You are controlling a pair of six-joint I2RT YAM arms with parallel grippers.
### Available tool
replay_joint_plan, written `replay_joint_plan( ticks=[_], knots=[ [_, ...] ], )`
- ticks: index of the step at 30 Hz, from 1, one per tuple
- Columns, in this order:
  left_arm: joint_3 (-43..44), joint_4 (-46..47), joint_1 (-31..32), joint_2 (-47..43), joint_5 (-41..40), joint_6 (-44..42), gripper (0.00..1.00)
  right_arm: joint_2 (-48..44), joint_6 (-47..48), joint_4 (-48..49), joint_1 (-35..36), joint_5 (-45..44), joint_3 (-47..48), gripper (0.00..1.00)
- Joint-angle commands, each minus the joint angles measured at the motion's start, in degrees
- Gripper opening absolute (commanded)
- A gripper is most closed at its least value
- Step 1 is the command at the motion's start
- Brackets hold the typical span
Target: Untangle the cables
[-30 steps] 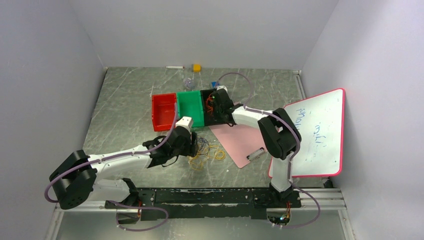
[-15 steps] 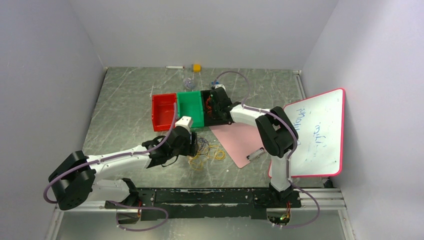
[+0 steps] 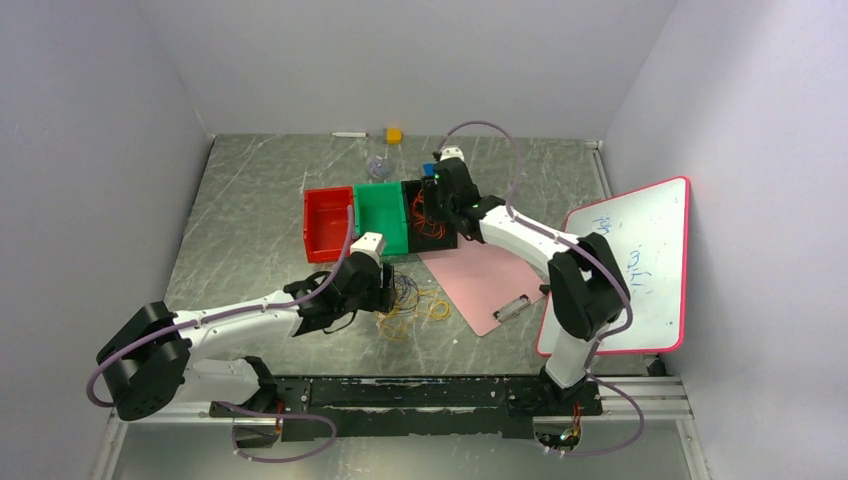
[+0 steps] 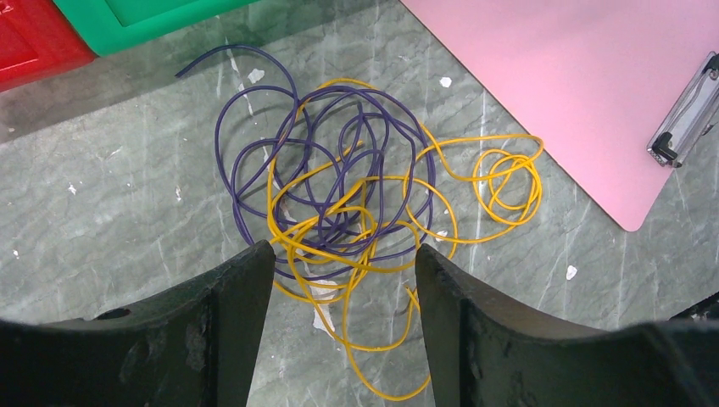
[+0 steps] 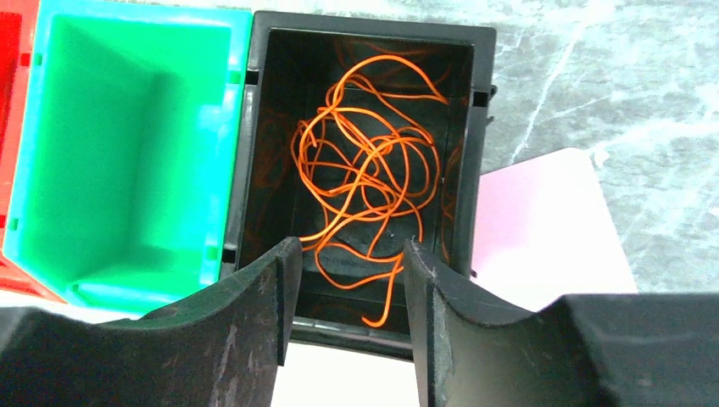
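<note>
A tangle of yellow and dark purple cables (image 4: 339,195) lies on the grey table just in front of my left gripper (image 4: 343,254), which is open and holds nothing. Its fingers straddle the near yellow loops. In the top view that tangle (image 3: 410,300) sits right of the left gripper (image 3: 385,290). Orange cables (image 5: 365,170) lie loose inside the black bin (image 5: 373,21). My right gripper (image 5: 352,250) hovers open above the bin's near wall with nothing between its fingers. From the top, the right gripper (image 3: 440,195) is over the black bin (image 3: 447,243).
A green bin (image 3: 382,215) and a red bin (image 3: 328,225) stand left of the black one. A pink clipboard (image 3: 485,280) lies right of the tangle. A whiteboard (image 3: 630,270) leans at the right edge. A small yellow block (image 3: 394,135) sits near the back wall.
The right gripper went from shut to open and lifted back from the black bin, leaving the orange cables inside. The left arm stayed where it was.
</note>
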State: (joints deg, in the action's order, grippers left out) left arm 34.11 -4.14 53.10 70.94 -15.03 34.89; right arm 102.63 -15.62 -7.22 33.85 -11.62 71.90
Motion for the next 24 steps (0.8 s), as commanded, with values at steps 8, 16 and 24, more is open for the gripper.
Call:
replay_joint_plan(
  ticks=[8,16,24],
  knots=[
    [1.7,0.9,0.1,0.4,-0.5,-0.9,0.68,-10.7,0.5,-2.7,-0.2,1.3,-6.5,0.52],
    [4.3,-0.5,0.1,0.0,-0.5,-2.4,0.68,-17.0,-1.7,-3.3,-0.1,3.9,-13.9,0.51],
    [5.8,-2.4,0.0,-2.2,-2.6,-3.7,0.7,-22.2,-4.1,-4.7,0.3,10.1,-20.1,0.5]
  ],
)
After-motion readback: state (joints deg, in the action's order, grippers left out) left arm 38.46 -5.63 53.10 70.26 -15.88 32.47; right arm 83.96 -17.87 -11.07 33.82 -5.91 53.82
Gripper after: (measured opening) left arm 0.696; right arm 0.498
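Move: The right hand hangs empty, half open, over the black bin. The purple-and-yellow cable tangle lies about 17 cm back, 7 cm left and 10 cm below it, with the small yellow coil some 20 cm back and 2 cm right. The bin's middle, holding the orange cable, is 2 cm ahead and 8 cm down. For the left hand, the tangle is 7 cm below, 1 cm ahead and 2 cm right; the yellow coil is 10 cm right, 1 cm back. Touching nothing, the right hand leaves the black bin and heads back about 9 cm and some 4 cm to the right, closing on the cables still on the table. It arcs, rising nearly 3 cm, then sinking by as much, fingers still half open. The left hand waits, then late on lifts about 3 cm off the tangle, easing slightly forward and right, fingers staying open. ##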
